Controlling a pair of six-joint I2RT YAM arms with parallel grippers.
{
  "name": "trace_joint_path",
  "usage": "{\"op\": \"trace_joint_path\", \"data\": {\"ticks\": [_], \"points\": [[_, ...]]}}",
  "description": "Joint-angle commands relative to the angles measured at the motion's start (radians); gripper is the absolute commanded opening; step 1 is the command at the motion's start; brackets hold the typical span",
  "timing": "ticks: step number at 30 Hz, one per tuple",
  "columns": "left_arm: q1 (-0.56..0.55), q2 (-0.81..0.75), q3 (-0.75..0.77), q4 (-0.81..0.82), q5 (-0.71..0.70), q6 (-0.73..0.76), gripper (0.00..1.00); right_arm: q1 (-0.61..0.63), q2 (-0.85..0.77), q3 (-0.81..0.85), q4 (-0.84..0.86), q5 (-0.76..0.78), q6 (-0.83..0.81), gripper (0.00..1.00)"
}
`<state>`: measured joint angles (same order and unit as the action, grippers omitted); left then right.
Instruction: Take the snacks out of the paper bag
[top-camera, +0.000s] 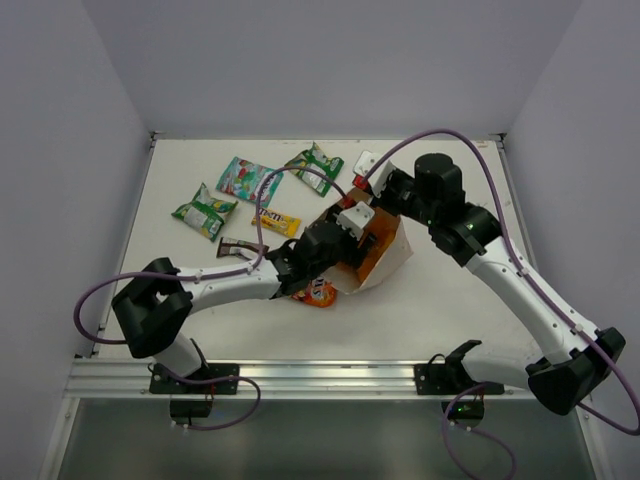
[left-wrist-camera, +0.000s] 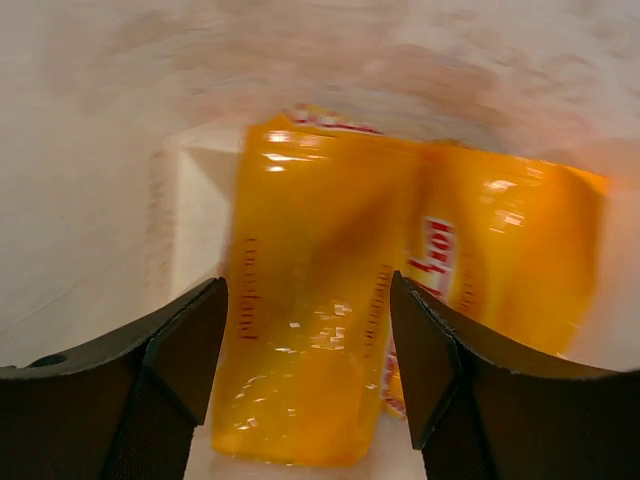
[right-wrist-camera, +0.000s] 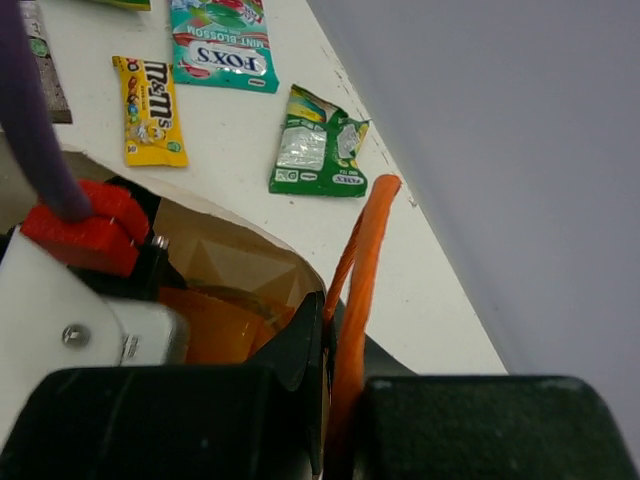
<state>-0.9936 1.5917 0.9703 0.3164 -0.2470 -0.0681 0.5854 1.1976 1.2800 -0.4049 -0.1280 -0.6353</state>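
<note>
The paper bag (top-camera: 392, 256) lies tipped on the table with its mouth facing left. My left gripper (left-wrist-camera: 308, 300) is open deep inside it, one finger on either side of an orange bag (left-wrist-camera: 310, 240). A second orange bag (left-wrist-camera: 515, 260) lies to its right. My right gripper (right-wrist-camera: 340, 360) is shut on the bag's rim (right-wrist-camera: 240, 235) and its orange string handle (right-wrist-camera: 365, 250). Outside lie a teal pouch (top-camera: 248, 180), two green-white pouches (top-camera: 313, 167) (top-camera: 205, 212), a yellow bar (top-camera: 276, 222), a dark brown bar (top-camera: 240, 247) and an orange-yellow pouch (top-camera: 315, 293) under my left arm.
The loose packets lie spread over the back left of the white table (top-camera: 450, 310). Grey walls stand close on three sides, and a metal rail (top-camera: 320, 378) runs along the near edge. The left arm's purple cable (top-camera: 290, 175) arcs over the packets.
</note>
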Motion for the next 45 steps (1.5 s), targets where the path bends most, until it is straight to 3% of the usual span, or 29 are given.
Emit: {"op": "trace_joint_path", "data": {"ticks": [1,10,14,20,25,28,29,31,32,45], "points": [[0.049,0.004,0.033,0.084,-0.084,-0.053,0.71,0.01,-0.067,0.028,0.173,-0.019,-0.015,0.0],[0.072,-0.041,-0.019,0.145,-0.114,-0.087,0.57,0.011,-0.11,-0.039,0.172,-0.002,-0.001,0.0],[0.073,0.002,0.007,0.125,-0.046,-0.082,0.58,0.013,-0.105,-0.041,0.16,-0.002,0.005,0.0],[0.073,0.037,0.018,0.142,0.146,-0.055,0.69,0.014,-0.092,-0.031,0.153,0.002,-0.001,0.0],[0.073,0.085,0.073,0.124,0.094,-0.035,0.66,0.016,-0.081,-0.033,0.153,-0.007,0.005,0.0],[0.082,0.114,0.096,0.13,0.057,-0.039,0.49,0.019,-0.078,-0.039,0.152,-0.01,0.013,0.0],[0.09,0.117,0.097,0.136,0.052,-0.044,0.3,0.022,-0.079,-0.042,0.153,-0.007,0.013,0.0],[0.09,0.108,0.094,0.153,0.04,-0.048,0.05,0.021,-0.084,-0.056,0.158,0.001,0.013,0.0],[0.09,0.099,0.096,0.151,0.038,-0.048,0.0,0.022,-0.087,-0.062,0.159,0.005,0.011,0.0],[0.076,-0.364,0.166,-0.125,0.13,-0.082,0.0,-0.044,-0.086,-0.192,0.239,0.122,0.065,0.0]]}}
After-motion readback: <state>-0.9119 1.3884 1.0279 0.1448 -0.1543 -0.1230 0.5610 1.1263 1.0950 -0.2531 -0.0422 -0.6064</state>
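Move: The orange packet to be taken lies inside the paper bag just beyond the left fingers, about 5 cm ahead, 3 cm to the right and 3 cm below. A second orange packet sits against it, some 6 cm to the hand's right, level in reach. On the table roughly 16 cm below the left hand lie the red packet, 11 cm left and 2 cm back, and the M&M's pack, 13 cm ahead and 19 cm left. From the right hand the aimed-at packet is some 19 cm below, about 2 cm left, level in reach. The nearer orange packet is pinched nearly shut by the left fingers after they feel about 3 cm forward and slightly left, ease back and to the right, then nudge forward again. The left hand then lifts it about 7 cm while drawing back and left, some 3 cm each way. The right hand keeps its pinch on the bag's rim by the orange handle, easing about 2 cm down and to the right late on. ##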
